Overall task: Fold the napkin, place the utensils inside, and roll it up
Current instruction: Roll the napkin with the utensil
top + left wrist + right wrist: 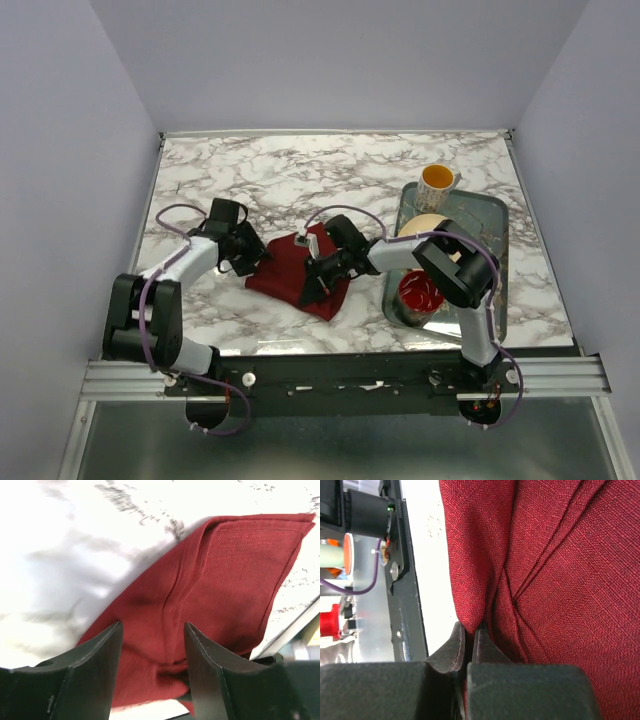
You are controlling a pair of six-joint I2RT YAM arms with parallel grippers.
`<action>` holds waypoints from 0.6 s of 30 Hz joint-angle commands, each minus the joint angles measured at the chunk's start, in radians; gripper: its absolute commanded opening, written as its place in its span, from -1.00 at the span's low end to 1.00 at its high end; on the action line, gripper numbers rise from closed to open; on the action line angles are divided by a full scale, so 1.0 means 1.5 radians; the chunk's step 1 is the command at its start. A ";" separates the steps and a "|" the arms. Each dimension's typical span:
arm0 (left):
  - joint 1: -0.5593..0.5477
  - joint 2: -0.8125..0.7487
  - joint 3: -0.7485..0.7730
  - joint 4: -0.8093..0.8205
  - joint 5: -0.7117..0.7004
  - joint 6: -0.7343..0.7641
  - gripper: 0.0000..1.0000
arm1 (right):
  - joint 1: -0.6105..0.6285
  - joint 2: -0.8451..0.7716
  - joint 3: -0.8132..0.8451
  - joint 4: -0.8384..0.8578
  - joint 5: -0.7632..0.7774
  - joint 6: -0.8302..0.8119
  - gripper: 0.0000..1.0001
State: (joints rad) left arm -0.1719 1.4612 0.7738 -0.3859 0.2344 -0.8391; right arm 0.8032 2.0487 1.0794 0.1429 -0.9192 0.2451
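Observation:
The maroon napkin [290, 272] lies folded and bunched on the marble table between my two arms. My left gripper [252, 252] is at its left edge. In the left wrist view that gripper [152, 630] is open, and the napkin [235, 580] lies under and between the dark fingers [95, 670] with layered edges showing. My right gripper [313, 283] rests on the cloth's right part. In the right wrist view it [470, 630] is shut, pinching a hanging fold of the napkin [560, 580]. The utensils are out of view.
A grey tray [490, 215] stands at the right with a yellow-lined mug [437, 182], a pale round dish [425, 225] and a red bowl [418, 290]. The table's front rail [340, 372] runs close in front of the napkin.

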 commanded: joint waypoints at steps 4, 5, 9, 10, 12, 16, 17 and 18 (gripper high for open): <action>0.001 -0.208 0.012 -0.176 -0.117 0.029 0.32 | 0.001 0.047 -0.004 -0.031 -0.001 0.012 -0.99; 0.001 -0.245 0.007 -0.179 -0.104 0.009 0.33 | 0.001 0.045 -0.004 -0.031 0.003 0.015 -0.99; -0.017 -0.282 -0.049 -0.182 -0.034 -0.057 0.27 | 0.001 0.046 0.004 -0.032 0.007 0.026 -0.99; -0.026 -0.283 -0.059 -0.182 -0.024 -0.071 0.27 | 0.001 0.050 0.005 -0.032 0.006 0.024 -0.99; -0.049 -0.288 -0.064 -0.182 -0.023 -0.087 0.27 | 0.000 0.054 0.013 -0.034 0.010 0.024 -0.99; -0.088 -0.299 -0.078 -0.181 -0.006 -0.145 0.27 | -0.002 0.067 0.021 -0.038 0.021 0.029 -0.99; -0.094 -0.292 -0.079 -0.182 -0.003 -0.153 0.26 | -0.003 0.069 0.022 -0.038 0.023 0.029 -0.99; -0.097 -0.290 -0.085 -0.182 0.000 -0.158 0.24 | -0.003 0.069 0.023 -0.039 0.026 0.030 -0.99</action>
State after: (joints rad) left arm -0.2916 1.0313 0.6670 -0.6380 0.1837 -0.9787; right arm 0.8009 2.0911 1.1103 0.1390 -0.9634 0.3004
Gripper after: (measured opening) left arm 0.632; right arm 0.043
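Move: The napkin's rolled near edge, the stretch beside the right gripper, lies about 8 cm back from the open left hand, 1 cm to its right and 3 cm lower. The roll's left end is some 6 cm back and 3 cm left of that hand; the flat napkin's middle is about 3 cm back and 8 cm right, 4 cm below. From the right hand, already pinching the edge, that stretch is 6 cm left, 1 cm ahead and 1 cm lower. The napkin's rolled edge stays pinched in the shut right fingers, which hold nearly in place. Above it the left hand, fingers already open and kept so, climbs about 7.5 cm while easing back, its fingers tipping forward some 10 degrees, then swings further back and 3 cm down with the tilt undone, finishing about 7.5 cm nearer the base, above the near edge. ##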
